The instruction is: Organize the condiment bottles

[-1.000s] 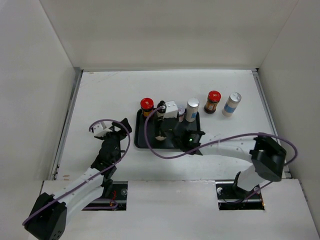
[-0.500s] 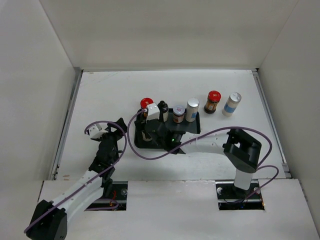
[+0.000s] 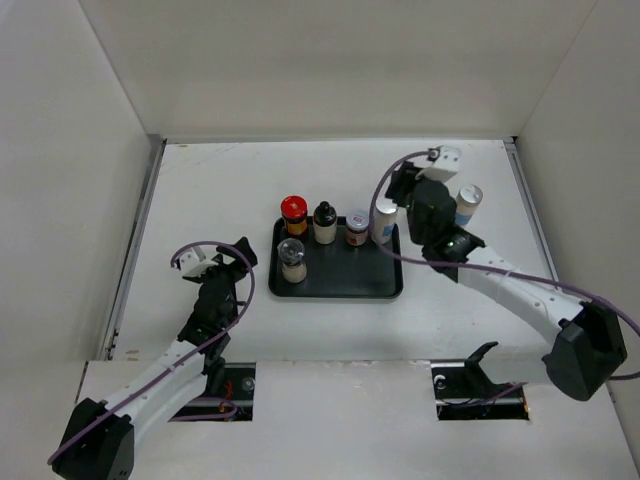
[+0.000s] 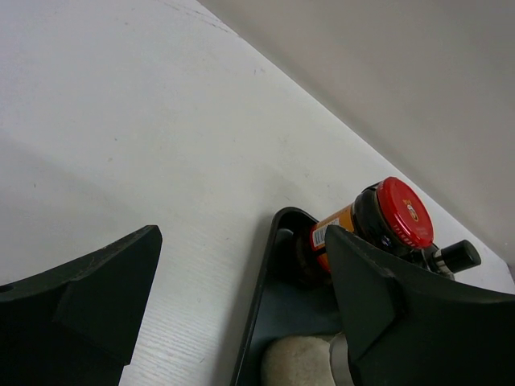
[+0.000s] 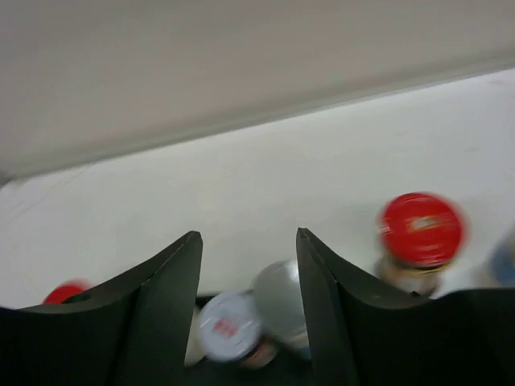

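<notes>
A black tray (image 3: pixel 340 285) carries a red-capped jar (image 3: pixel 293 212), a black-capped bottle (image 3: pixel 324 222), a pale-lidded jar (image 3: pixel 357 228) and a silver-capped cylinder (image 3: pixel 384 222) in a back row. A pale-topped jar (image 3: pixel 291 260) stands at its front left. A white-and-blue cylinder (image 3: pixel 467 205) stands off the tray on the right. My right gripper (image 3: pixel 398 185) hovers open and empty above the tray's back right corner. Its blurred wrist view shows the silver cap (image 5: pixel 282 297) and a second red-capped jar (image 5: pixel 421 229). My left gripper (image 3: pixel 240 252) stands open just left of the tray.
White walls close in the table on three sides. In the left wrist view the tray rim (image 4: pixel 261 297) lies between the fingers, with the red-capped jar (image 4: pixel 398 213) and the black cap (image 4: pixel 459 256) behind the right finger.
My right arm has swung from the tray's front left up and to the back right, leaving the pale-topped jar on the tray. The left arm has barely moved.
</notes>
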`<act>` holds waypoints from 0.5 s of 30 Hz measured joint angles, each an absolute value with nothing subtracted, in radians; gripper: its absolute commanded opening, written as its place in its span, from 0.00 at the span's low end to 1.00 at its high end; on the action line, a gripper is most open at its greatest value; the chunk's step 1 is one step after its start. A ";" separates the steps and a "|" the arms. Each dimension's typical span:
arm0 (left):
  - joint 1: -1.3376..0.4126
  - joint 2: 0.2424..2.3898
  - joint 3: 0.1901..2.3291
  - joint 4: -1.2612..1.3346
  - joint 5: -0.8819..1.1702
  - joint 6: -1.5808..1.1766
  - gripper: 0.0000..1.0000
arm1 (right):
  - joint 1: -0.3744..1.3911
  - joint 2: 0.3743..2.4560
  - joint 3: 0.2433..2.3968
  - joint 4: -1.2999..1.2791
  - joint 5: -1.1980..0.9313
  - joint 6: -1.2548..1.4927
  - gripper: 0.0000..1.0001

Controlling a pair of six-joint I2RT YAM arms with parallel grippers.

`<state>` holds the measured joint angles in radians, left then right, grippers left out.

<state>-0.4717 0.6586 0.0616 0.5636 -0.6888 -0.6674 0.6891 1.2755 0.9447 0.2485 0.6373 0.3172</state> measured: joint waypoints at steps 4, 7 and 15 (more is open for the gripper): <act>-0.474 0.659 0.062 0.564 -0.684 -0.669 0.83 | 0.493 1.330 0.951 0.197 0.663 0.300 0.74; -0.476 0.671 0.062 0.564 -0.681 -0.670 0.83 | 0.412 1.422 0.985 0.117 0.654 0.275 0.93; -0.479 0.681 0.062 0.564 -0.669 -0.670 0.83 | 0.314 1.533 1.042 0.030 0.556 0.254 1.00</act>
<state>-0.4789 0.6811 0.0616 0.5640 -0.6685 -0.6701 0.3138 1.5330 1.0416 0.0303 0.5556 0.2539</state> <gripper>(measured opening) 0.822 0.998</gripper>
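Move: The red-capped jar still standing loose on the table lies about 11 cm to the right of the empty right hand, some 5 cm ahead and 17 cm below. The silver-topped can is about 9 cm to the right of that jar, almost level with it. The blue-label can in the tray sits nearly straight below the hand, 1 cm to its right. From the left hand, the loose jar is some 50 cm right and 14 cm ahead. Heading for the loose red-capped jar, the right hand swings away from above the tray, about 13 cm to the right, dropping 11 cm and reaching somewhat forward, fast at first and then easing off. On the way the fingers spread from half open to fully open while the wrist tips down some 20 degrees and turns a little clockwise. It arrives close over the red cap, with no contact to be seen. ##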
